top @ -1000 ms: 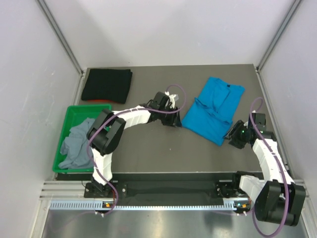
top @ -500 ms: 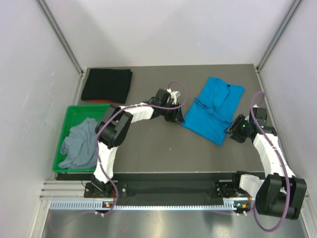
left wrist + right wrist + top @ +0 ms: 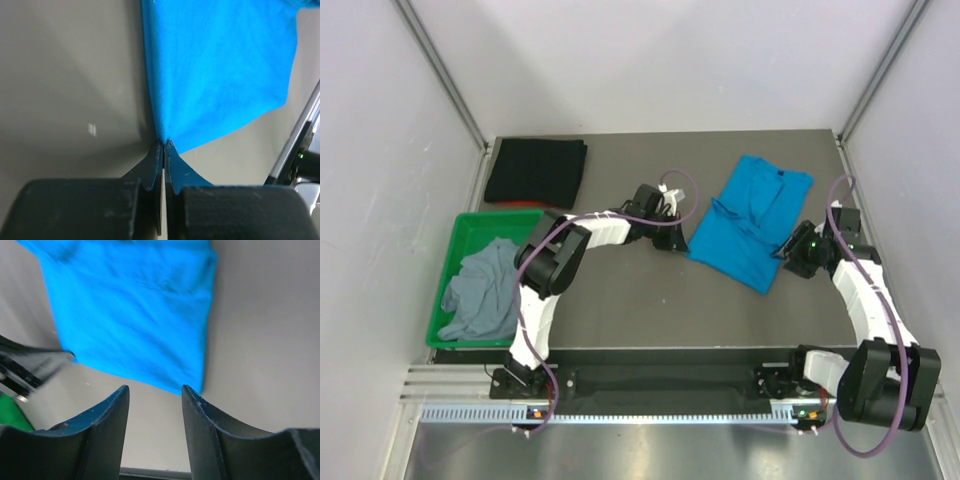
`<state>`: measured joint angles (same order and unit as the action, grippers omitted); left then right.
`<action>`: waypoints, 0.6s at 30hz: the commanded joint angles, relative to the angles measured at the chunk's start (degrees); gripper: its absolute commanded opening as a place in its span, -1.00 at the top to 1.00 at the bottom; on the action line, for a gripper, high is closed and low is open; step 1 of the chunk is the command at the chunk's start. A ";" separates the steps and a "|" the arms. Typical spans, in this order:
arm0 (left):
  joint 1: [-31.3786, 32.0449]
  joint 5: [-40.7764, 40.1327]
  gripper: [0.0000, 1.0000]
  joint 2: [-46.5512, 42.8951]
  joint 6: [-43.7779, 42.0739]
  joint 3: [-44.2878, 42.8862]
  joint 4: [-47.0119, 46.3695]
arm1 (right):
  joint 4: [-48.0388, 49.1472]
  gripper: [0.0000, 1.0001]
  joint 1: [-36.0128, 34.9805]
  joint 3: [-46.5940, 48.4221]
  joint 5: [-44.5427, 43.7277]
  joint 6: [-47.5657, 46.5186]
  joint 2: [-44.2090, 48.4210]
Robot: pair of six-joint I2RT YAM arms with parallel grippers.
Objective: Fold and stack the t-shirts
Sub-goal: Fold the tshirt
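Observation:
The bright blue t-shirt (image 3: 750,222) lies partly folded and rumpled on the right half of the table. My left gripper (image 3: 682,241) reaches across to its near-left corner and is shut on that corner; in the left wrist view the blue cloth (image 3: 220,75) runs straight into the closed fingertips (image 3: 163,145). My right gripper (image 3: 788,256) stands open just short of the shirt's near-right corner (image 3: 195,382), with only bare table between its fingers (image 3: 154,390). The black t-shirt (image 3: 535,172) lies folded at the back left. The grey t-shirt (image 3: 480,290) is bunched in the bin.
A green plastic bin (image 3: 457,235) stands at the table's left edge, holding the grey shirt. Something red (image 3: 510,205) peeks from under the black shirt. White walls with metal posts close in the table on three sides.
My left gripper has shut on the blue shirt's near-left corner. My right gripper has moved away from me, along the shirt's right edge, still open.

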<state>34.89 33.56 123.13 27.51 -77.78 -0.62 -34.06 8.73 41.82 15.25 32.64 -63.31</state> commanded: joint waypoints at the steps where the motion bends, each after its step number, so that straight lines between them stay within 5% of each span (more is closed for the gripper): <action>1: 0.00 -1.92 1.00 -5.09 -2.10 5.69 3.34 | 2.16 0.06 -0.38 5.10 1.37 -1.53 -0.85; 9: 1.40 -6.04 1.00 -19.40 -0.97 24.56 1.95 | 7.68 0.07 -0.47 7.39 1.62 -3.89 -8.57; 18: 8.96 -12.64 1.00 -38.83 13.95 48.31 -8.25 | 20.24 0.09 -2.49 12.14 5.39 -9.78 -23.60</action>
<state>42.04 23.92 88.97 34.68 -34.85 -4.54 -22.90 7.25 49.47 17.74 26.70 -82.98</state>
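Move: The left hand, low over the table, already has the t-shirt's left corner; the t-shirt's middle lies about 7 cm ahead and 17 cm to its right. The open table it is taking the corner to lies about 17 cm back and 9 cm left; the green tray's middle is some 50 cm left and 7 cm back. From the raised right hand, the t-shirt's middle is about 9 cm ahead, 8 cm left and 8 cm below. Keeping the t-shirt's left corner pinched in its shut fingers, the left hand drags it back towards the table's front edge and to the left, about 17 cm back and 9 cm left, gathering speed and staying low. The right hand, fingers still parted and empty, goes forward some 7 cm, first rising about 2 cm, then sinking past its starting height. ##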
